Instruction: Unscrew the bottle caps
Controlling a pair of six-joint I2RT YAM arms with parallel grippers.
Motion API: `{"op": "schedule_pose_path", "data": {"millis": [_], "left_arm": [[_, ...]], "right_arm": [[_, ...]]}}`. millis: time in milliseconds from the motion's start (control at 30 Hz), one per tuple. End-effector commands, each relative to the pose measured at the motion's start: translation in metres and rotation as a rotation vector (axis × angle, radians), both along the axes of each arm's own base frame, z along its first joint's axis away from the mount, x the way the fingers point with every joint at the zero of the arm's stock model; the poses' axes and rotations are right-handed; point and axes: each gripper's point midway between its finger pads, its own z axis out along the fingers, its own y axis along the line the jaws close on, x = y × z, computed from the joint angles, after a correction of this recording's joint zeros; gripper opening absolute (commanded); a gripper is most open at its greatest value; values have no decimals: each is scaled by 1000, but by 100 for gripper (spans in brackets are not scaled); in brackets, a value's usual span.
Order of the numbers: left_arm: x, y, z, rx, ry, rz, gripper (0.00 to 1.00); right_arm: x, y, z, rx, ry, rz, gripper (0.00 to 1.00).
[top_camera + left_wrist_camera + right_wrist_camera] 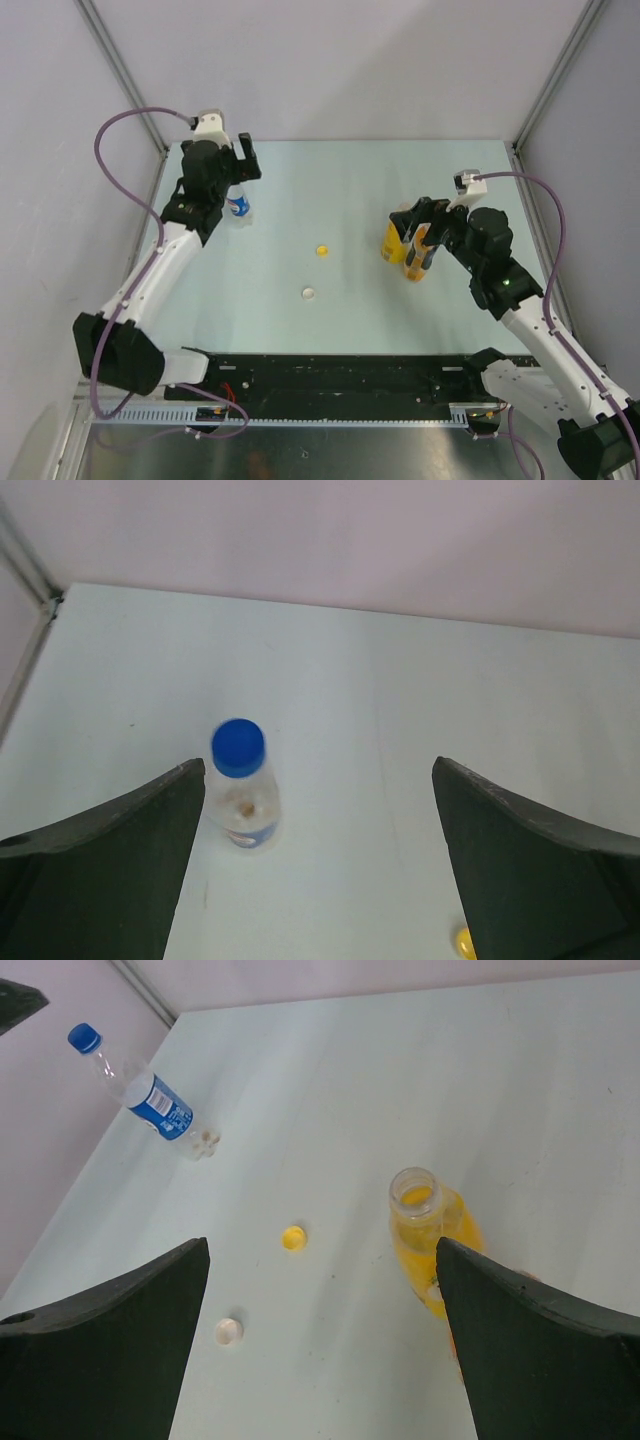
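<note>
A clear water bottle [246, 810] with a blue label stands upright, its blue cap [238, 747] screwed on. My left gripper [318, 766] hovers open above it, the bottle [238, 206] close to the left finger. The yellow juice bottle [428, 1230] stands uncapped by my right gripper [322, 1245], which is open and empty. Its right finger hides most of the orange bottle [416, 264] beside the juice bottle [392, 243]. A yellow cap [293, 1238] and a white cap [229, 1331] lie loose on the table, also seen from above: yellow cap [322, 250], white cap [309, 293].
The pale table [330, 190] is boxed in by grey walls at the back and both sides, with a metal post [160, 140] in the back left corner near the water bottle. A black rail [330, 375] runs along the near edge.
</note>
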Motion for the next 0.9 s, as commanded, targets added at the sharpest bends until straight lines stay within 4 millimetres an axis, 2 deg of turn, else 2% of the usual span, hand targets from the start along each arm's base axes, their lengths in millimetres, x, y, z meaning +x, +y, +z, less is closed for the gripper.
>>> {"op": "schedule_pose_path", "data": {"millis": [0, 233, 367, 467, 500, 633, 767, 867], "left_arm": [[27, 36, -5, 41, 30, 117, 99], [61, 52, -56, 75, 146, 163, 96], [74, 51, -83, 102, 203, 152, 88], [80, 47, -94, 118, 228, 125, 62], [81, 47, -97, 121, 234, 123, 58], [77, 45, -96, 126, 231, 103, 48], [66, 36, -75, 115, 189, 34, 32], [56, 25, -55, 90, 145, -29, 27]], "right_arm": [[4, 4, 26, 14, -62, 26, 100], [8, 6, 26, 12, -56, 41, 99], [9, 4, 25, 7, -51, 33, 99], [8, 3, 24, 6, -45, 32, 99], [8, 3, 23, 5, -43, 31, 99], [7, 2, 24, 10, -43, 31, 99], [5, 4, 27, 16, -49, 41, 99], [2, 7, 32, 34, -62, 63, 99]]}}
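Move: The blue-capped bottle stands about 7 cm ahead of my open left hand and some 5 cm to its left, its middle roughly 19 cm lower. Loose on the table, some 29 cm below that hand, the yellow cap is about 3 cm back and 17 cm right, the white cap about 15 cm back and 14 cm right. From my right hand the same bottle lies about 19 cm ahead, 41 cm left and 18 cm lower. I swing my left hand forward and left towards the blue-capped bottle, then mostly straight down, about 13 cm lower in all, tipping the fingers some 15 to 20 degrees further down. Near the bottom I close them from wide open to about half and pinch the bottle's upper part just under the cap, then start to ease up by barely a centimetre. ##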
